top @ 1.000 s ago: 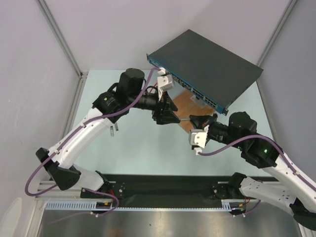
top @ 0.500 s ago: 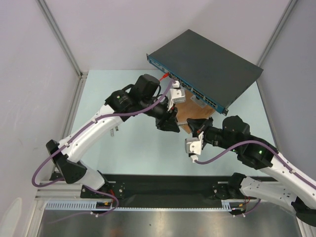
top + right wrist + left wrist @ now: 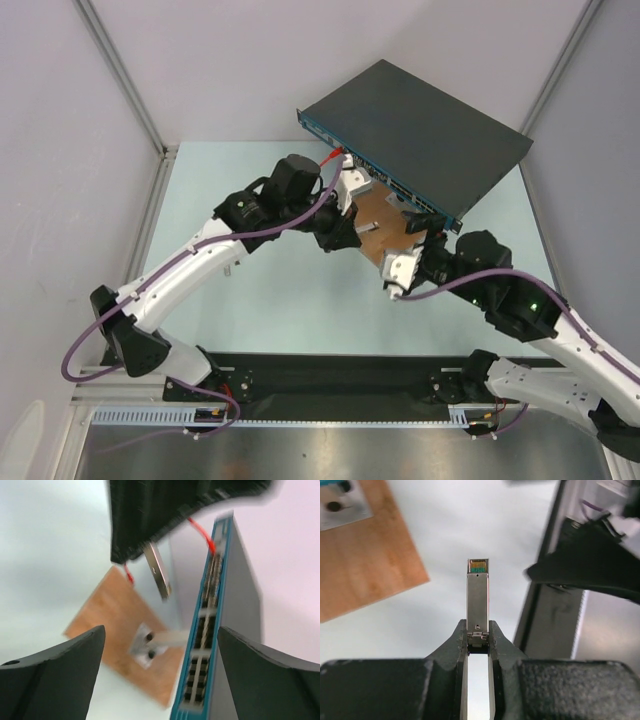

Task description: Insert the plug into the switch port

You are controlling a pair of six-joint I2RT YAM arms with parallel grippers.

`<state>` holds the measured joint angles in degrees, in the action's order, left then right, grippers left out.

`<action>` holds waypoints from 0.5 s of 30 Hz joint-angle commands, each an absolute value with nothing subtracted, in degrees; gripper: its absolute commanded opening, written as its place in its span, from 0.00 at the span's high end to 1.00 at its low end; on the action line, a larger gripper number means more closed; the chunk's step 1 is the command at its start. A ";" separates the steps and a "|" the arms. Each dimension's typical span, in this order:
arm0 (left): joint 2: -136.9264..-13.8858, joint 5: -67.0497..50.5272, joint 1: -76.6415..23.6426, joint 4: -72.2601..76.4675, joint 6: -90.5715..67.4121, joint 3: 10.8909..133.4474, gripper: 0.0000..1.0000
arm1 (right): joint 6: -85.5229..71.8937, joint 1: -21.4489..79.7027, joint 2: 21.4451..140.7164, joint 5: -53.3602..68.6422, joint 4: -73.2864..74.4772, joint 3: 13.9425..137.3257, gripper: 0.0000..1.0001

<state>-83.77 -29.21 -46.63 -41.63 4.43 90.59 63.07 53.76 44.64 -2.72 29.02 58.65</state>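
The plug (image 3: 477,592) is a slim silver module. My left gripper (image 3: 478,630) is shut on its rear end, and its green-tipped nose points away from the wrist. In the right wrist view the plug (image 3: 159,577) sticks out of the black left gripper, just left of the switch's blue port strip (image 3: 207,645). The switch (image 3: 425,125) is a flat dark grey box at the back right, with its front strip (image 3: 385,180) facing the arms. My left gripper (image 3: 350,236) hangs in front of that strip. My right gripper (image 3: 425,232) (image 3: 161,630) stands wide open, holding nothing.
A brown wooden board (image 3: 385,215) (image 3: 365,565) with a small metal bracket (image 3: 145,645) lies on the table below the switch's front. A thin red wire (image 3: 202,532) shows at the strip's left end. Grey walls enclose the table on three sides.
The right gripper has gone from shut to wide open. The left gripper has closed onto the plug after moving down, close in front of the switch.
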 commanded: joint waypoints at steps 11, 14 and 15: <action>-85.16 4.09 -50.53 -23.47 3.16 88.42 1.00 | 12.34 12.20 48.95 13.51 46.22 79.08 0.00; -87.36 6.76 -51.33 -23.90 4.48 90.25 1.00 | 6.36 0.66 51.94 25.72 49.91 81.82 0.00; -88.06 7.38 -51.42 -24.60 4.40 91.22 1.00 | 5.02 -7.48 52.73 32.63 50.62 83.22 0.00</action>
<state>-86.21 0.38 -50.57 -26.83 2.55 88.95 16.78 4.73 49.95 15.03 44.93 79.48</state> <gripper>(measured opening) 0.178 0.995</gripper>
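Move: The plug is already in my left fingers. The switch's empty middle ports lie about 13 cm ahead of them, 7 cm to the right and some 6 cm lower. The red cable's plug in the switch is about 20 cm ahead and 4 cm left, at much the same height as the ports; the wooden board lies 15 cm ahead, 7 cm right and about 27 cm down. From my empty right hand, the switch's near right end is about 6 cm ahead, 12 cm right and some 8 cm lower. With the plug still pinched, I carry my left hand about 8 cm forward towards the switch's front, swinging the wrist a good 20 degrees counter-clockwise so the plug swings round towards the ports. Meanwhile my right hand, empty and wide open, sweeps fast away from it, some 15 cm right, with 5 cm forward and 5 cm up, rolling and turning clockwise towards the switch's right end. ##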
